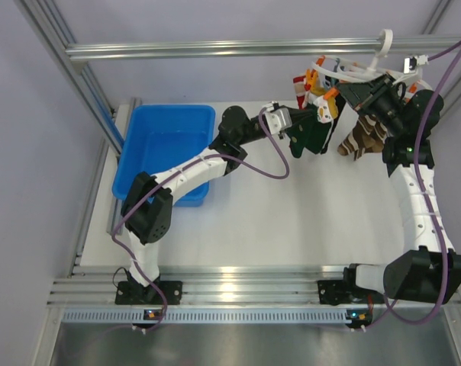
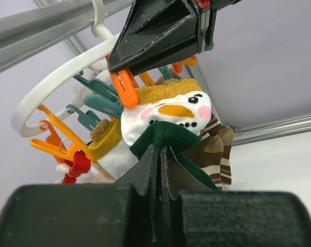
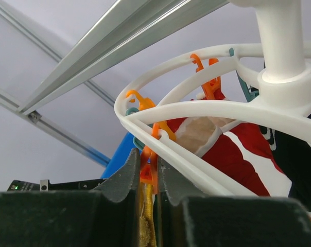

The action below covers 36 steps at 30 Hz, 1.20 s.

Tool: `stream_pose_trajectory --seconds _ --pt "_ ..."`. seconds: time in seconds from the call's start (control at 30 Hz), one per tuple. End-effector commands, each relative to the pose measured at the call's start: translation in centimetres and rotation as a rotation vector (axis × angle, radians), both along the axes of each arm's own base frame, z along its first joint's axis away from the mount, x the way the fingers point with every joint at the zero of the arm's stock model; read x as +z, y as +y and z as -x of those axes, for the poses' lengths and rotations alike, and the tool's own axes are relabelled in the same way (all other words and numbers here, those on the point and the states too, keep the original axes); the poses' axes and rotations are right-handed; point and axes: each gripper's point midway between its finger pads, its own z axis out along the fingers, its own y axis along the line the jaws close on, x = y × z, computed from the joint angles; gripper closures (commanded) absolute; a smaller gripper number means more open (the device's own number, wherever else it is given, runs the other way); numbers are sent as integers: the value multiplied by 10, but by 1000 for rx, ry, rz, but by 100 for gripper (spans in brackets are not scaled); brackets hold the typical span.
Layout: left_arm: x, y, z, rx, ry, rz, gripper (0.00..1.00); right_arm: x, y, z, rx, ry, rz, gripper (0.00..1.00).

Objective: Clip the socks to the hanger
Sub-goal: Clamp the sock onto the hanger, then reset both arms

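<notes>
The white ring hanger (image 1: pixel 368 70) hangs by its hook from the top rail, with orange and teal pegs; it also shows in the left wrist view (image 2: pixel 57 87) and the right wrist view (image 3: pixel 196 110). My left gripper (image 2: pixel 163 149) is shut on a dark green sock (image 2: pixel 171 131) and holds it up just under the ring, left of it in the top view (image 1: pixel 307 137). My right gripper (image 3: pixel 149 157) is shut on an orange peg (image 3: pixel 155 149), squeezing it; that peg (image 2: pixel 125 87) sits at the yellow cuff of a snowman sock (image 2: pixel 171 108). A red sock (image 3: pixel 238 154) hangs from the ring.
Brown-and-cream striped socks (image 1: pixel 360 141) hang from the ring's near side, right of the green sock (image 2: pixel 214 149). A blue bin (image 1: pixel 166 149) stands on the white table at the left, beside the left arm. The aluminium frame rail (image 1: pixel 253 48) runs across the top.
</notes>
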Motion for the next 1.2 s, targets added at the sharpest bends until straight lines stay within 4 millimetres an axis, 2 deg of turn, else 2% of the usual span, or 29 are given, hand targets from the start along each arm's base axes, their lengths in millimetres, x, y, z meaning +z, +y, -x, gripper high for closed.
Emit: stream_pose_trajectory --seconds 0.0,0.03,0.1,0.13,0.23,0.4,0.5,0.53,0.57,0.63,0.67,0.73,0.77,0.8,0.83,0.87,0.9,0.93,0.97,1.03,1.07,1.17 --pt "30 4 1 2 -56 70 100 42 21 25 112 -174 47 89" --pt "31 4 1 0 -57 71 100 42 21 25 113 -172 46 81" --pt "32 4 1 0 -59 73 100 42 21 25 111 -170 45 73" --pt "30 4 0 0 -57 71 100 43 21 25 109 -172 46 65" --pt "32 3 0 1 -59 74 100 45 20 25 108 -174 46 58" --pt "27 2 -1 1 -46 64 100 46 21 26 109 -172 42 52" --pt "27 3 0 -2 -14 62 76 46 21 27 109 -165 43 46" --pt "26 3 2 -10 -6 58 61 46 21 28 108 -165 45 45" --pt "19 3 4 -18 11 43 52 46 21 29 106 -166 51 44" --pt "18 6 11 -30 27 30 41 44 20 31 103 -158 59 40" --pt "6 7 14 -34 50 6 35 43 20 32 97 -163 75 40" --pt "5 14 21 -34 73 -14 32 38 18 34 81 -145 90 38" --pt "-7 16 24 -35 105 -38 31 37 16 34 70 -149 112 37" --pt "-2 22 30 -35 123 -40 30 32 16 36 66 -127 121 36" --pt "-18 24 31 -29 175 -74 26 32 14 38 51 -139 150 35" --pt "-10 32 37 -21 185 -69 22 31 13 40 44 -137 166 32" --pt "-14 35 40 -19 215 -78 20 23 12 41 41 -109 180 25" --pt "-32 39 43 -10 267 -106 19 23 10 47 24 -119 210 23" --pt "-22 48 48 8 274 -90 17 16 8 49 17 -96 220 21" --pt "-34 56 54 21 338 -114 14 16 5 58 -10 -117 262 17" --pt "-32 64 59 35 363 -126 13 9 3 61 -18 -96 271 15" --pt "-47 80 61 115 502 -179 11 6 -2 72 -57 -102 323 9"
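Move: Pinching the green leg of the snowman sock, the left fingers have the orange clip about 3 cm ahead, 4 cm to their right and 5 cm above. The other snowman sock hangs some 7 cm ahead and level sideways, about 2 cm up; the Santa sock is 8 cm ahead, 3 cm left. The right fingers already squeeze that orange clip, its middle level ahead, 1 cm left and 2 cm below; the other snowman sock is some 4 cm ahead, 6 cm left and 4 cm below. Opening first, the right fingers let go of the orange clip at the snowman's cuff, edge about 1 cm back and left, then draw straight back, some 5 cm in all, with a slight roll. The left hand keeps its pinch until the right is half open, then opens wide, lets go of the green leg, sinks about 6 cm and backs away left and towards its base while tipping about 20 degrees down. ##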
